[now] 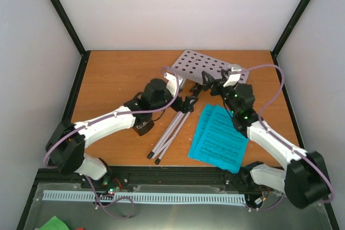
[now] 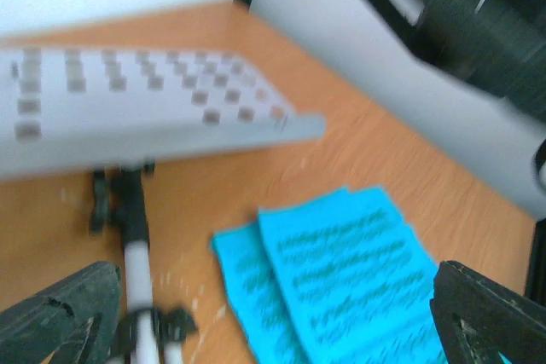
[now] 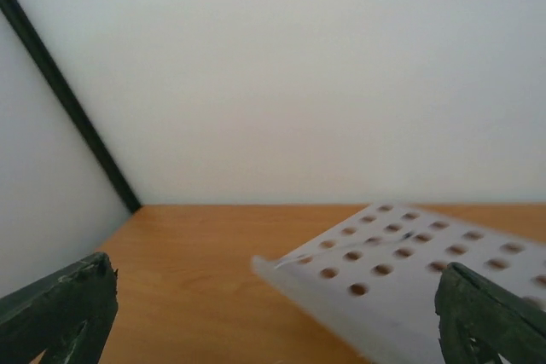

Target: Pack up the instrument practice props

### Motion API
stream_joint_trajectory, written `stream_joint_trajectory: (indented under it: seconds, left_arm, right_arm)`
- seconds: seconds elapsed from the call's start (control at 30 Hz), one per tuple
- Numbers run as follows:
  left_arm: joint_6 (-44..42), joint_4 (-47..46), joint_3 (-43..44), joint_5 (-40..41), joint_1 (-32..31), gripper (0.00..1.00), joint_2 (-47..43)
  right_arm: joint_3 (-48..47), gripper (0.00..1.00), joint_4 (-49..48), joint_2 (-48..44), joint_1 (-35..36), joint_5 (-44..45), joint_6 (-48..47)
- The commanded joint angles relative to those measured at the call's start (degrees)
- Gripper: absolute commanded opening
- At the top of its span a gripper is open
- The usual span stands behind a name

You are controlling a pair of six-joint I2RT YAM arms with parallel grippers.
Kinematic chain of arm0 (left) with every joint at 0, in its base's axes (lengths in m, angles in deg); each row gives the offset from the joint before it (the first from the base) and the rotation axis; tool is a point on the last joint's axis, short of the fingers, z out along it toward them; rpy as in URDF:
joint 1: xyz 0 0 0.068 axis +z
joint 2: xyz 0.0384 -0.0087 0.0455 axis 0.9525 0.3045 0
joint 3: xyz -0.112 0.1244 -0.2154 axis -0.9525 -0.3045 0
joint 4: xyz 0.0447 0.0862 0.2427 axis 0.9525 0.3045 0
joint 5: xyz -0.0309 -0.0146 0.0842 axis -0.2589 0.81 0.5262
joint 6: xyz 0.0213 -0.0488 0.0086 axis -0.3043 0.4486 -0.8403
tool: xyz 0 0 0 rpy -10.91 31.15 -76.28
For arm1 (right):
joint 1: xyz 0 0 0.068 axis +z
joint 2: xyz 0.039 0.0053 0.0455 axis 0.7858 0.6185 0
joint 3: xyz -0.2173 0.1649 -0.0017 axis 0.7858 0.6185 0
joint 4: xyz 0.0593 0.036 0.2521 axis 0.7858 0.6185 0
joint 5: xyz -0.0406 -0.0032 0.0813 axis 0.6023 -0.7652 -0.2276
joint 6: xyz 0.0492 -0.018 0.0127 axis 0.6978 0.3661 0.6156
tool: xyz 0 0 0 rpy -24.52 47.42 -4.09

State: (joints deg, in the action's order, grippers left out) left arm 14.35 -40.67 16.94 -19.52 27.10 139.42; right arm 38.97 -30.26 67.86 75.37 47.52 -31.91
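Note:
The grey music stand lies folded on the table, its perforated tray (image 1: 202,67) at the back and its legs (image 1: 168,136) pointing toward me. Two cyan sheet-music pages (image 1: 218,138) lie flat to the right of the legs. My left gripper (image 1: 173,78) is open by the tray's left edge. In the left wrist view its fingers (image 2: 60,317) stand wide apart above the pages (image 2: 341,270), holding nothing, with the tray (image 2: 128,112) and pole (image 2: 136,253) beyond. My right gripper (image 1: 232,76) is open over the middle of the tray's front edge. Its fingers (image 3: 490,317) are spread, and the tray (image 3: 409,270) is just ahead.
A small black object (image 1: 143,127) lies partly hidden under my left forearm. White walls with black corner posts (image 1: 64,14) close in the table on three sides. A white slotted rail (image 1: 140,196) runs along the near edge.

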Motion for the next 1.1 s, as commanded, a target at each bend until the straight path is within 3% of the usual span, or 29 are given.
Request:
stream_joint_trajectory:
  seconds: [0.0,0.13,0.27,0.43,0.57,0.67,0.83,0.9,1.07]
  left_arm:
    - [-6.2,5.4,9.2,-3.3,2.3,1.00,-4.9]
    - [-5.1,8.9,13.9,-11.3,12.4,0.99,-7.8]
    - [-3.2,11.0,12.9,-14.0,28.8,0.99,-12.1]
    - [1.3,8.2,2.7,-18.7,51.3,0.99,-20.1]
    - [3.1,0.8,-9.1,-18.1,62.9,0.99,-21.4]
    - [5.5,-9.4,-19.5,-14.9,67.4,0.99,-19.8]
    - [6.2,-33.4,-36.4,-4.4,67.6,1.00,-19.2]
    - [5.3,-36.3,-38.2,0.4,67.6,0.99,-18.9]
    - [-2.0,-42.1,-39.4,3.0,67.6,1.00,-17.4]
  right_arm:
    - [-4.6,1.00,20.3,-8.2,-3.0,7.1,-13.2]
    - [-6.4,1.00,27.1,-13.2,-9.0,6.0,-13.9]
    - [-3.9,1.00,28.9,-16.8,-15.8,5.2,-11.5]
    - [3.5,1.00,24.6,-19.8,-24.3,2.7,-9.4]
    - [9.5,1.00,17.1,-18.3,-27.0,2.6,-7.6]
    - [16.1,1.00,7.1,-16.3,-27.0,4.8,-7.7]
    - [21.6,1.00,-4.8,-11.7,-27.0,7.4,-11.6]
    - [22.9,1.00,-8.8,-9.7,-27.0,7.6,-13.0]
    - [24.0,1.00,-16.2,-3.5,-27.0,7.3,-15.1]
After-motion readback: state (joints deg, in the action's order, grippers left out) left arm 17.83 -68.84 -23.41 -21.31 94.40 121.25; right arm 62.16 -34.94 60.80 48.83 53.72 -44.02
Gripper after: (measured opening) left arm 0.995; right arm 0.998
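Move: The folded stand legs lie about 17 cm below the left hand, their middle some 5 cm to its left and level with it. The metronome is 22 cm left of that hand and level with it; the perforated tray is 26 cm ahead and 14 cm right. From the right hand the legs' middle is about 17 cm left, 7 cm back and 25 cm below, the music sheets 8 cm right and 16 cm back. Open hands arc up, then down, away from the legs: left some 45 cm leftward, right 20 cm rightward. ##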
